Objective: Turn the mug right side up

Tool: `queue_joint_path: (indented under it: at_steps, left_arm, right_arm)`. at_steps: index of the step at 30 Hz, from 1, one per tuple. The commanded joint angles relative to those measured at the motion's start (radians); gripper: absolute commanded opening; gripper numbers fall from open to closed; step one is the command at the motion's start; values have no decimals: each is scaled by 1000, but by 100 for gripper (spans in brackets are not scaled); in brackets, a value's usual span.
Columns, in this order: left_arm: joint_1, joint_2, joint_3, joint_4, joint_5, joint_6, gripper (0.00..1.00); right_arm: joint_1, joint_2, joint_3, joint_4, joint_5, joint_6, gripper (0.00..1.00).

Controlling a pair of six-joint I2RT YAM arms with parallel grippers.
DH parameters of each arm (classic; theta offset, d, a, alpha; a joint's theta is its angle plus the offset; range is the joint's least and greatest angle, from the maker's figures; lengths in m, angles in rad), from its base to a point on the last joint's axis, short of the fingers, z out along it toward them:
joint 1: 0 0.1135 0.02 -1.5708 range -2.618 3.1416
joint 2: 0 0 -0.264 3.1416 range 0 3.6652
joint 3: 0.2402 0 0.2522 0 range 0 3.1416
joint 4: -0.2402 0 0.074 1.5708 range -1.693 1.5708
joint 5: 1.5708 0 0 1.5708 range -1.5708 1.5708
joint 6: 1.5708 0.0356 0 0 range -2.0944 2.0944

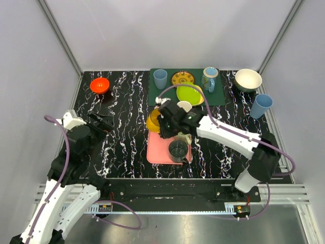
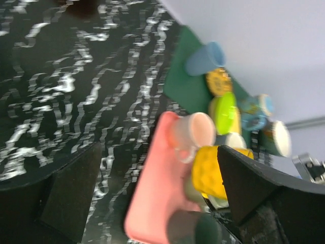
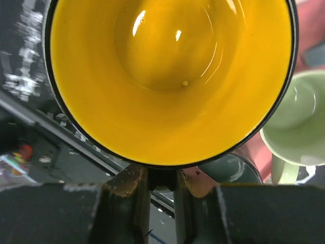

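The yellow mug (image 1: 153,122) has a glossy yellow inside and a dark rim. My right gripper (image 1: 164,123) is shut on it and holds it off the table over the far left corner of the pink tray (image 1: 161,151). In the right wrist view the mug's open mouth (image 3: 172,76) faces the camera, and the fingers (image 3: 133,195) clamp a dark part at its rim. The left wrist view shows the mug's bumpy yellow outside (image 2: 209,172). My left gripper (image 1: 101,122) is open and empty, left of the tray over the dark marbled table (image 1: 122,137).
A dark green mug (image 1: 177,149) stands on the tray and a pale mug (image 1: 184,105) lies behind it. The green mat (image 1: 218,96) holds a blue cup (image 1: 160,78), two plates and a patterned mug (image 1: 209,79). A red bowl (image 1: 100,85), white bowl (image 1: 248,80) and blue cup (image 1: 261,105) stand nearby.
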State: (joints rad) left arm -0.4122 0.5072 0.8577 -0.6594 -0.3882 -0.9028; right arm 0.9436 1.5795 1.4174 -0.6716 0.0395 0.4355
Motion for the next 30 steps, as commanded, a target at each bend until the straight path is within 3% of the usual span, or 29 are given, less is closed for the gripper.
queue_joint_path:
  at_steps: [1, 18, 26, 28, 30]
  left_arm:
    - [1, 33, 38, -172, -193, -15, 99]
    - [1, 36, -29, -180, -161, -28, 99]
    - [1, 62, -32, -178, -167, -28, 99]
    - [1, 73, -37, -174, -167, -30, 99]
    - [1, 80, -40, -172, -173, -30, 99]
  right_arm:
    - [32, 34, -28, 24, 95, 12, 0]
    - [35, 258, -28, 46, 79, 37, 0]
    - [37, 339, 51, -14, 155, 31, 0]
    - [37, 346, 61, -25, 180, 31, 10]
    - [35, 352, 64, -29, 195, 31, 12]
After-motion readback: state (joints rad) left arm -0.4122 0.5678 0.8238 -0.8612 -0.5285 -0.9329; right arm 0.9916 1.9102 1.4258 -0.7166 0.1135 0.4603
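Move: The right gripper holds the yellow mug by its handle, high above the pink tray; its free spot lies about 3 cm ahead, 3 cm to the left and some 18 cm below. Beside that spot, the grey mug is roughly 4 cm back and 6 cm to the right of the hand, and the green mug 4 cm ahead and 8 cm right. The peach mug is 15 cm straight ahead. From the empty left gripper the spot is about 4 cm ahead, 19 cm right and 28 cm below. Lower the right gripper about 13 cm towards the tray's free near-left spot, quickly at first and then easing to a stop, tipping the fingers some 20 degrees steeper and keeping them shut on the yellow mug's handle. Keep the left gripper open and empty, sinking about 6 cm, shifting slightly left and pitching down. ##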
